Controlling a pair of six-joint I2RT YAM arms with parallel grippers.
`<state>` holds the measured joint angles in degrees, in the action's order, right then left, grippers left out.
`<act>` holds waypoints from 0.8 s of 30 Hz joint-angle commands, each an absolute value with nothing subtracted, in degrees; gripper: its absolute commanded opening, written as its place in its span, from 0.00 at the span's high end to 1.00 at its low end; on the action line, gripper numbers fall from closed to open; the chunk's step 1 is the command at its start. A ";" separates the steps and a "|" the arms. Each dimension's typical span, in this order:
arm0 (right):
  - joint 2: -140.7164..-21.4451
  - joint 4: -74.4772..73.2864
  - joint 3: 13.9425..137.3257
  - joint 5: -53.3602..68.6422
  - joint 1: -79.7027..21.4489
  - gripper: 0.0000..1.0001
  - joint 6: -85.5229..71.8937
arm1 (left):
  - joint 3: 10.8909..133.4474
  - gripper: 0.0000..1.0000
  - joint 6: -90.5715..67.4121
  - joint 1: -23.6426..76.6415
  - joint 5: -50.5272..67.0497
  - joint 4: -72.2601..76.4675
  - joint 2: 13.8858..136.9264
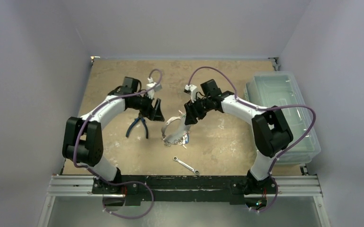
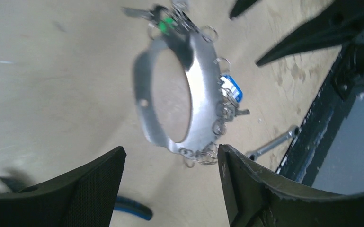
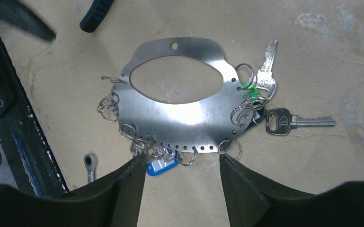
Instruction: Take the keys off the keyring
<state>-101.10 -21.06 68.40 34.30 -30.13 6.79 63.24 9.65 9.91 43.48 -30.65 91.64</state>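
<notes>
The keyring is a flat silver oval plate with a punched rim that carries small split rings. It lies mid-table. Silver keys and a green tag fan out on one side; a blue tag hangs at the near rim. My right gripper is open, its fingertips in the air above the plate's right side. They do not touch the plate. My left gripper is open and holds nothing. The plate's ring-laden end sits just beyond its right fingertip.
Blue-handled pliers lie left of the keyring, under the left arm. A silver wrench lies near the front rail. A clear plastic bin stands at the right edge of the table.
</notes>
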 commanded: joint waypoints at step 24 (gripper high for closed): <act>-115.73 -12.23 66.95 50.04 -25.92 0.35 -13.12 | 57.79 0.55 14.39 24.87 35.60 -23.67 107.56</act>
<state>-112.88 -14.31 68.01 44.03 -25.69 -10.24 58.24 12.99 24.77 39.70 -27.11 102.89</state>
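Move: Back some 7 cm, right 6 cm and about 10 cm below the left hand lies the left end of the keyring plate, its target; the pliers lie about 5 cm left and 1 cm back, the wrench roughly 18 cm back and 14 cm right. Beneath the right hand, about 6 cm down and 1 cm left, is the plate's right edge, with the green tag some 4 cm ahead and 3 cm left, the blue tag about 6 cm back and 1 cm left. Dropping about 9 cm while drawing back and to the right, the left hand comes down over the left end of the keyring plate, turning some 15 degrees clockwise and narrowing its fingers to straddle the strip between hole and rings. The right hand sinks about 5 cm to the plate's right edge, then stays low, still tilting its forward side down, fingers kept open around a ring. ##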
